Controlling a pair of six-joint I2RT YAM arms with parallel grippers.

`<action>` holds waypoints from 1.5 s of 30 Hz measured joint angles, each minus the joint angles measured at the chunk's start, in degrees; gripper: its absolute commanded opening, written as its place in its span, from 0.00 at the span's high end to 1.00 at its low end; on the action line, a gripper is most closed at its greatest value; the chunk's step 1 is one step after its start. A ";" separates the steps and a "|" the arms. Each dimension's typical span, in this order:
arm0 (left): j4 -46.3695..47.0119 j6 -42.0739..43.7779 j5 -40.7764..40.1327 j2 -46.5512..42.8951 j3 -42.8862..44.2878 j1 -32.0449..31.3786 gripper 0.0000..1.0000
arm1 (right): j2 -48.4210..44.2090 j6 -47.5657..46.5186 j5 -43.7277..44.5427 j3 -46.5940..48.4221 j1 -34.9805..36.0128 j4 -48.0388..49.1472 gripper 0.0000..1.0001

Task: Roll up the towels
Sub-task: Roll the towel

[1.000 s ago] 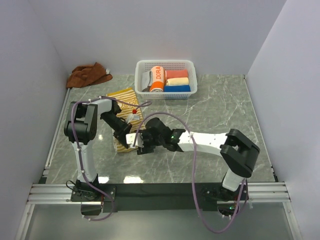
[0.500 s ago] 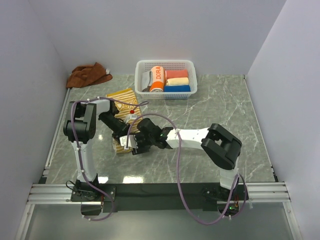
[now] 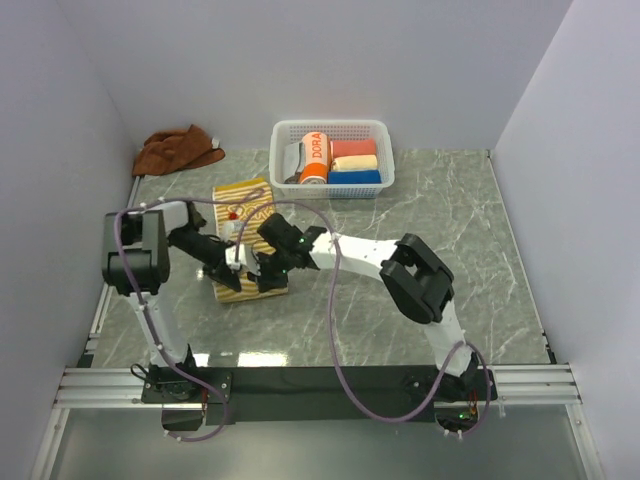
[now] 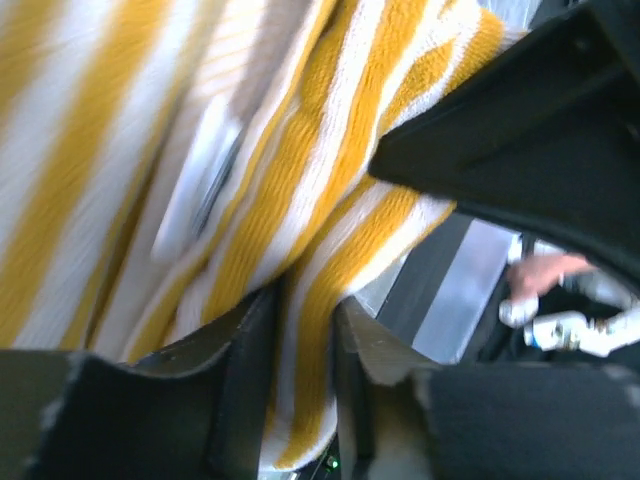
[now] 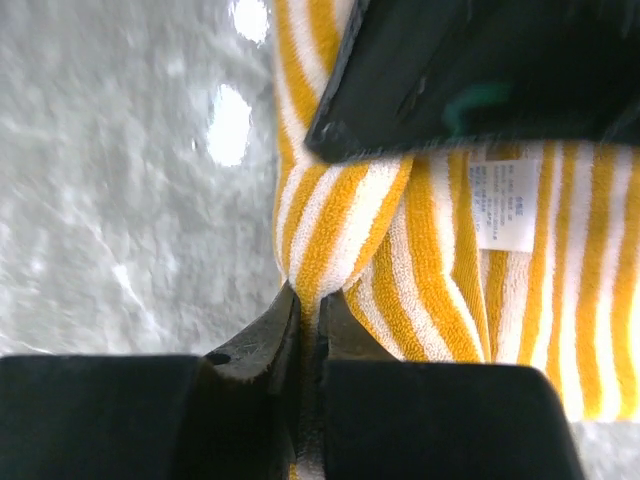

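The cream-yellow striped towel (image 3: 246, 240) lies on the table at left centre, partly folded over itself. My left gripper (image 3: 234, 272) is shut on its near edge; the left wrist view shows the striped cloth (image 4: 300, 240) pinched between the fingers (image 4: 245, 390). My right gripper (image 3: 268, 276) is shut on the same towel just to the right; the right wrist view shows a fold of the cloth (image 5: 330, 240) nipped between the fingers (image 5: 260, 340), with a white label (image 5: 507, 205). The rust-brown towel (image 3: 176, 150) lies crumpled at the back left corner.
A white basket (image 3: 333, 128) at the back centre holds an orange "DORA" roll (image 3: 315, 155) and small red, yellow and blue rolls (image 3: 355, 162). Walls close in the left, back and right sides of the marble-patterned table (image 3: 430, 210).
Both grippers have moved left and toward the back, carrying the towel's near edge with them. The towel now lies shorter and more folded over.
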 measured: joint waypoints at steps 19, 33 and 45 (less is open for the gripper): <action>19.43 0.42 -5.42 -28.79 -13.62 23.85 0.47 | 23.43 18.84 -27.26 30.38 -9.38 -27.02 1.00; 25.59 21.22 -13.44 -73.37 -40.11 -2.40 0.27 | 31.17 29.38 -35.58 38.49 -11.80 -33.75 1.00; 37.46 22.58 -24.24 -70.42 -44.59 -22.25 0.25 | 31.36 34.34 -35.15 38.47 -11.80 -33.75 1.00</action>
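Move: The towel's gathered near end lies between the hands: its middle is about 4 cm right of the left hand and 4 cm left of the right hand, level fore and aft and about 1 cm below both. From the right hand, the flat far part lies some 14 cm ahead and 5 cm left; the white basket stands some 29 cm ahead and 15 cm right. The brown cloth is about 30 cm ahead and 12 cm left of the left hand. Right hand, still pinching the towel, rolls about 65° forward; left opens, swings 12 cm left and returns. ##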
